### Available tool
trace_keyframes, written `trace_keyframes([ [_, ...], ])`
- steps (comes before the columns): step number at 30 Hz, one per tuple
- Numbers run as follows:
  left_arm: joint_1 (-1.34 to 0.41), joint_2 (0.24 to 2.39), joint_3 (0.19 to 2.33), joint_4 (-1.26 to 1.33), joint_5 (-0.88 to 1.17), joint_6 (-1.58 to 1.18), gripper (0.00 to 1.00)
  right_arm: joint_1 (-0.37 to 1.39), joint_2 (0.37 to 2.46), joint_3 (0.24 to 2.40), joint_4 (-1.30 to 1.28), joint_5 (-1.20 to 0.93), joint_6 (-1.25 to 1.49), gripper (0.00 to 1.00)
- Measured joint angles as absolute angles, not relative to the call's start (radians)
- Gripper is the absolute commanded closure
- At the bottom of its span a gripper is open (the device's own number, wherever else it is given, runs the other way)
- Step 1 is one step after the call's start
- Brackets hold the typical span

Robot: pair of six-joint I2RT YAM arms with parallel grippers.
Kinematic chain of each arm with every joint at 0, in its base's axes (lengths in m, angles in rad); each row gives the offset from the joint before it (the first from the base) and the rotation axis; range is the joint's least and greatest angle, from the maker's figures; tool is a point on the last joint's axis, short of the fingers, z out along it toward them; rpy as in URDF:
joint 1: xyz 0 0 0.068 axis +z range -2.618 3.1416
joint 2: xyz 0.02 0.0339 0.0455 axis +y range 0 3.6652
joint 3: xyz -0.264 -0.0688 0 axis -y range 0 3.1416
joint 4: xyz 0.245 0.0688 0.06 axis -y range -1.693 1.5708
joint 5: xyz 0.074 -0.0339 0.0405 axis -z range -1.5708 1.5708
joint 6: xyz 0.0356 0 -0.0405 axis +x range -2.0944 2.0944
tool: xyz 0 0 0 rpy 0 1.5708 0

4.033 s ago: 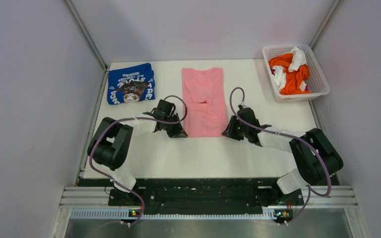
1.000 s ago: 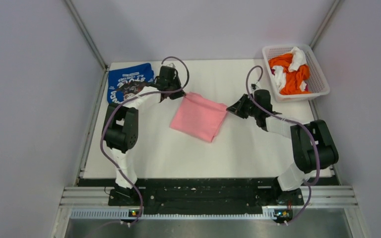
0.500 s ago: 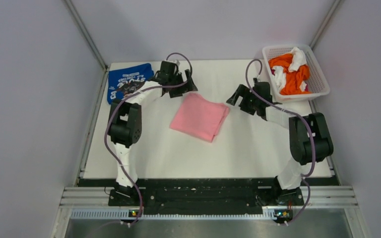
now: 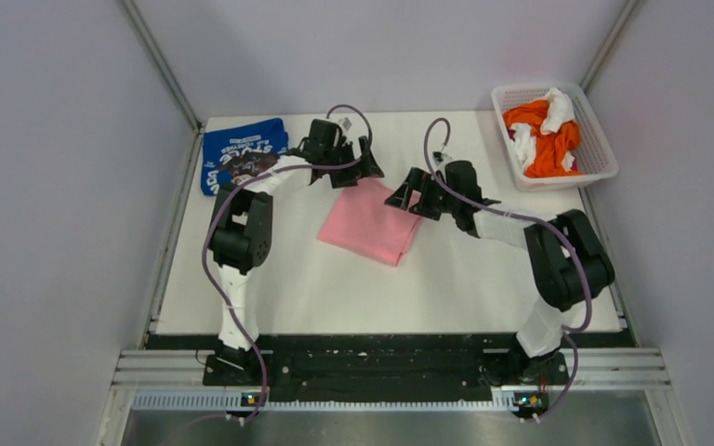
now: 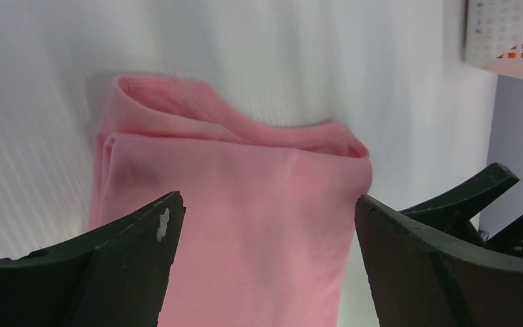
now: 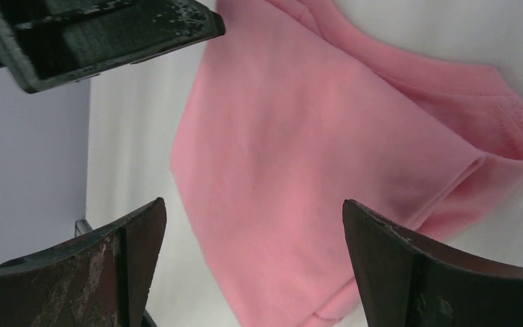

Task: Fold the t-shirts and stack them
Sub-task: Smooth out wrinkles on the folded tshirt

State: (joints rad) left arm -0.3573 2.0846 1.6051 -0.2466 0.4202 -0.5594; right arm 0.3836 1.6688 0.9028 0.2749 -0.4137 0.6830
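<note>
The pink t-shirt (image 4: 372,221) lies folded in a tilted square at the table's middle. Flat at the back left lies the folded blue t-shirt (image 4: 242,153) with white lettering. My left gripper (image 4: 358,169) hangs open over the pink shirt's far corner. Its wrist view shows the pink cloth (image 5: 245,204) under the gap of the left gripper (image 5: 269,228), with nothing held. Over the shirt's right corner my right gripper (image 4: 407,195) also stands open. In the right wrist view, the pink shirt (image 6: 327,170) fills the space below the empty right gripper (image 6: 253,235).
A white lattice basket (image 4: 604,160) stands at the back right with orange and white clothes (image 4: 544,130) in it. Grey walls close in the table on the left, back and right. The two grippers hang close to each other above the pink shirt.
Both grippers opened and let go of the pink shirt, which stays folded in place. The right gripper has moved left over the shirt's corner; the left shifted slightly right.
</note>
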Motion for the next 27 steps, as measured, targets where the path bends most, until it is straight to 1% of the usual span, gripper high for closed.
trace_keyframes([
  [5, -0.356, 2.186, 1.623, -0.238, 0.417, -0.583, 0.01, 0.384, 1.837, 0.957, 0.262, -0.363, 0.683, 0.01],
  [9, -0.354, 2.167, 1.571, -0.197, 0.400, -0.605, 0.01, 0.381, 1.873, 0.991, 0.271, -0.319, 0.673, 0.01],
  [15, -0.360, 1.971, 1.257, -0.078, 0.387, -0.641, 0.01, 0.378, 1.886, 0.994, 0.305, -0.317, 0.610, 0.01],
  [19, -0.381, 1.862, 1.134, -0.098, 0.364, -0.656, 0.01, 0.378, 1.842, 0.949, 0.304, -0.315, 0.552, 0.01],
  [27, -0.411, 1.729, 1.108, -0.194, 0.271, -0.656, 0.01, 0.376, 1.610, 0.890, 0.195, -0.306, 0.487, 0.01],
])
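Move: The left gripper, open, hovers by the pink shirt's far edge: the shirt's middle is about 11 cm back, 1 cm to its right and 6 cm below; the blue shirts lie some 30 cm to its left and 4 cm farther out. From the open right gripper the pink shirt's middle is about 4 cm back, 6 cm left and 6 cm below; the laundry basket is roughly 38 cm to its right and 16 cm ahead. Lower both wide-open grippers 5 to 6 cm onto the skewed pink shirt. With the left fingertips, drag its far-left part some 10 cm back towards the base and slightly left, while the right ones slide about 4 cm forward, then back again with a little drift right. Finish by lifting both, the right one higher, fingers still open. ##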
